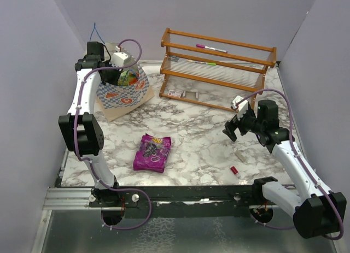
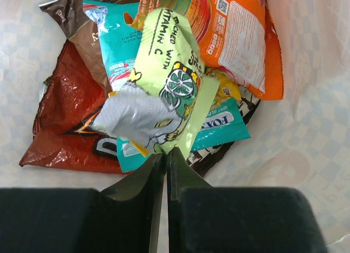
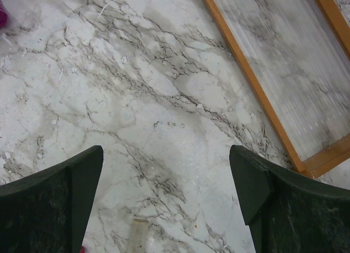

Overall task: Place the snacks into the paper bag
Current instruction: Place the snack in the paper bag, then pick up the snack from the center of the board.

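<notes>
My left gripper (image 2: 165, 151) hangs inside the paper bag (image 2: 317, 100), its jaws pinched almost together on the lower edge of a small light-green packet (image 2: 164, 72). Under that packet lie orange (image 2: 235, 40), teal (image 2: 117, 51), red (image 2: 65, 122) and brown (image 2: 76, 23) snacks. In the top view the checked paper bag (image 1: 123, 97) stands at the back left with the left gripper (image 1: 124, 75) in its mouth. A purple packet (image 1: 152, 153) lies flat on the table in front. My right gripper (image 1: 232, 127) hovers open above bare marble at the right, nothing between its fingers (image 3: 82, 182).
A wooden rack (image 1: 216, 67) stands at the back, its frame (image 3: 257, 83) showing in the right wrist view. A tiny red cylinder (image 1: 234, 170) and a small beige stick (image 1: 240, 154) lie near the right gripper. Purple walls enclose the table.
</notes>
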Controlling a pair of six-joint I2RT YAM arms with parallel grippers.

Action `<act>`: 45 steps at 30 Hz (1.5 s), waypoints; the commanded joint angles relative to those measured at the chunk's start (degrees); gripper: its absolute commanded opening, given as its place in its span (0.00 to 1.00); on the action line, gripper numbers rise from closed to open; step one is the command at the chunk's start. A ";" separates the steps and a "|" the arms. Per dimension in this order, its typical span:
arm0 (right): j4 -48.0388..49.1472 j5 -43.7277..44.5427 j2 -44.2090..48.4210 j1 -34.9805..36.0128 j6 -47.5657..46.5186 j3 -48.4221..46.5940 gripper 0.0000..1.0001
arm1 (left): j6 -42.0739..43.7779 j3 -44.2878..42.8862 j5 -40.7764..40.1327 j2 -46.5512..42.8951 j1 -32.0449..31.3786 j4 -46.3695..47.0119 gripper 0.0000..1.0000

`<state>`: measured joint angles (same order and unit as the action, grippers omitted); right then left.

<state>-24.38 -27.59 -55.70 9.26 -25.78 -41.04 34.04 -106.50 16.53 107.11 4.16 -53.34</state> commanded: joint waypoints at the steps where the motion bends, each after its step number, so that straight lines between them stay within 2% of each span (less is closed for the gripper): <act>1: 0.87 -0.02 0.29 -0.29 -0.75 0.70 1.00 | 0.72 -2.51 2.22 0.03 0.14 -0.74 0.12; 19: 0.87 0.14 0.48 -0.33 -0.79 0.78 1.00 | 0.93 -5.64 1.27 -2.32 -0.37 0.12 0.45; 22: 0.93 0.15 0.61 -0.29 -0.77 0.75 1.00 | 0.69 -6.66 0.68 -2.80 -0.66 0.66 0.57; 25: 0.85 0.15 0.69 -0.30 -0.78 0.77 1.00 | 0.11 -7.19 -0.03 -3.57 -0.95 2.06 0.73; 30: 0.90 0.22 0.82 -0.29 -0.82 0.73 1.00 | -1.00 -8.14 -0.94 -4.65 -1.33 4.03 0.84; 38: 0.99 0.26 0.67 -0.29 -0.71 0.61 1.00 | -2.59 -7.01 -2.40 -7.33 -1.36 7.96 0.98; 45: 1.10 0.58 0.78 -0.30 -0.13 0.44 1.00 | -5.41 -3.86 -2.64 -12.14 -1.36 12.35 0.99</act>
<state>-24.38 -27.55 -55.70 9.26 -25.78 -40.91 31.27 -111.79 14.87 100.22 2.98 -45.12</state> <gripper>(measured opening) 0.998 0.991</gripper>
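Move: The left hand is down in the paper bag with its nearly shut fingertips at the near edge of the green packet, whose middle lies about 4 cm ahead, 3 cm right and 3 cm below. The orange packet is about 4 cm ahead and 9 cm right, the red packet about 5 cm ahead and 5 cm left, both slightly lower. From the idle right hand, the green packet is roughly 21 cm ahead and 43 cm left, near its height. The left fingers part and let go of the green packet on top of the other snacks, the hand creeping up only about a centimetre while they reach roughly a third open. Then it draws up away from the pile towards the bag's mouth, some 11 cm in all and quickening, as the fingers spread fully and the wrist tips up about 20 degrees to point farther forward. ##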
